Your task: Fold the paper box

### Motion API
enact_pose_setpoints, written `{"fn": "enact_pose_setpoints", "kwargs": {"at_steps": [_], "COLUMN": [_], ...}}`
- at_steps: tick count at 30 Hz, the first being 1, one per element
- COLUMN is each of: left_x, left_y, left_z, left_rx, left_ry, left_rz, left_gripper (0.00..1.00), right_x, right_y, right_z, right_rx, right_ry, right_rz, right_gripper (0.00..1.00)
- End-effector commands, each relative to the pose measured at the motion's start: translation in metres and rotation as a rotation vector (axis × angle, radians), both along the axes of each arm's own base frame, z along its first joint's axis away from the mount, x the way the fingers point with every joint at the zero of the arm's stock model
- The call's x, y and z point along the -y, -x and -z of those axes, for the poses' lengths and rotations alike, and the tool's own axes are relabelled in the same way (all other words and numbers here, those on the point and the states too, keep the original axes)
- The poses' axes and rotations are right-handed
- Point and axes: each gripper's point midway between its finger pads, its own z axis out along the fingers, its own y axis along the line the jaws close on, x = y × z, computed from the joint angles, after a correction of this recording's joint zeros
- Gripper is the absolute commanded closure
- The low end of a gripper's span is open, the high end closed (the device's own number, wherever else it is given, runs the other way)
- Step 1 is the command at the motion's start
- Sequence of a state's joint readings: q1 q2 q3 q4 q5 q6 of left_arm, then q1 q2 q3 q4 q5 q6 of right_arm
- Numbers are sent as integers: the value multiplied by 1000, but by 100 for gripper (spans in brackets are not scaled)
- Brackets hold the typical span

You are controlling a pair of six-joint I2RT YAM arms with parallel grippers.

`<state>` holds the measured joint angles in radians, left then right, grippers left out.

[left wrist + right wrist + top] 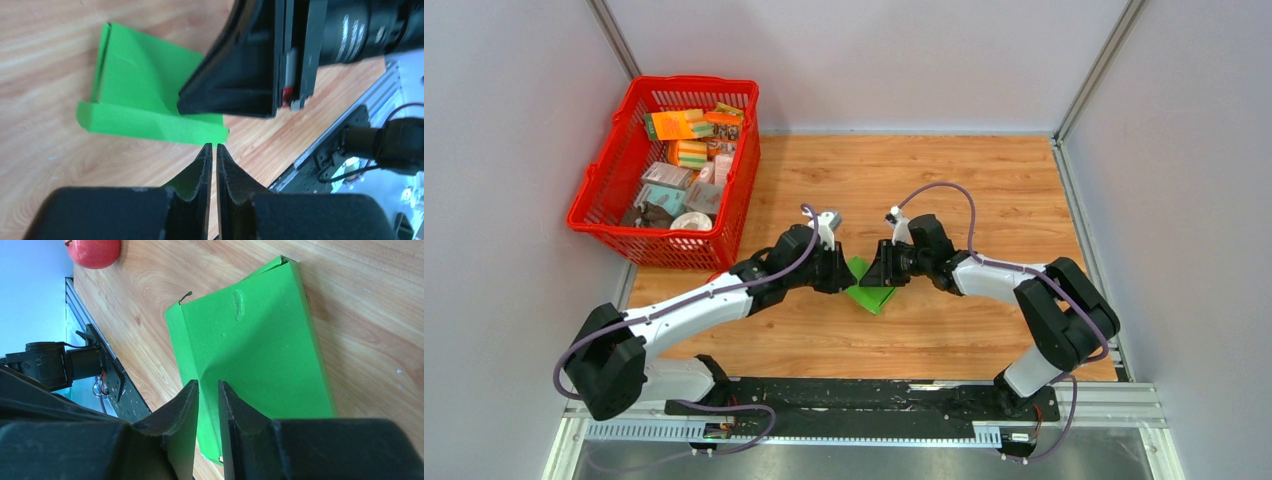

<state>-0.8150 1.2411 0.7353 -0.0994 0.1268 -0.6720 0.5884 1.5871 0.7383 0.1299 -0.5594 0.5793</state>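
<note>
The paper box point(871, 292) is a bright green, partly folded card lying on the wooden table between my two arms. In the left wrist view the paper box point(135, 85) shows a raised side strip and a front flap. My left gripper point(214, 146) is shut to a thin slit with nothing in it, its tips at the near edge of the flap. My right gripper point(207, 383) is narrowed above the paper box point(260, 350). From above, the left gripper point(846, 270) and the right gripper point(881, 274) face each other over the card.
A red basket point(604, 215) full of small packages stands at the back left of the table. Grey walls close in both sides and the back. A black rail point(864, 395) with the arm bases runs along the near edge.
</note>
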Motion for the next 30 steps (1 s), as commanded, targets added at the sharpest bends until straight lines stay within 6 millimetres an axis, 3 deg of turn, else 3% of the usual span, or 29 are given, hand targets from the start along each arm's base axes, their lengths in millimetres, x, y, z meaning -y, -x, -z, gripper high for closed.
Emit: {"fn": "enact_pose_setpoints", "kwargs": {"at_steps": [1,3,4,7,12,16,18,21,26,30], "left_x": [-1,0,3,6,-5,-9,-11,-12,-14,-8], "left_y": [-30,-42,-49,-56,-62,-55,-52,-48,-47,-44], "left_z": [-1,18,18,41,82,98,98,96,89,79], "left_rx": [-35,-77,-76,-100,-136,-154,-158,-151,-144,-137], "left_ry": [16,0,3,-24,-102,-105,-106,-88,-90,-69], "left_rz": [-38,-49,-45,-47,-98,-100,-95,-92,-87,-52], "left_gripper": [85,87,88,89,91,91,91,91,91,90], "right_x": [-2,-1,-2,-2,2,0,0,-2,16,35], "right_y": [-1,-2,-1,-3,0,16,19,23,26,36], "right_z": [7,14,15,13,17,-5,-19,-21,2,-1], "right_rx": [10,2,0,1,-31,-63,-57,-76,-129,-107], "right_ry": [-42,-32,-32,-31,-8,-150,-223,-233,-185,-138], "right_rz": [0,13,10,9,19,-14,-36,-51,22,79], "right_gripper": [74,75,75,75,75,73,71,71,72,69]}}
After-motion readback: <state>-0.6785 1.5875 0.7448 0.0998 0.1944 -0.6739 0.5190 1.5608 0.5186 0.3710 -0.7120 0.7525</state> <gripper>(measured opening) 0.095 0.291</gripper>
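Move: The green paper box lies under both hands: from the left hand's shut fingers its middle is about 5 cm ahead, 2 cm right and 11 cm below; from the right hand about 2 cm ahead, 2 cm left and 5 cm below. The apple stands some 25 cm left of the left hand and 5 cm ahead, with the red basket roughly 27 cm ahead and 36 cm left of that hand. Left hand goes forward 5 cm, then down 8 onto the box lid; right sinks slightly, then draws back. ##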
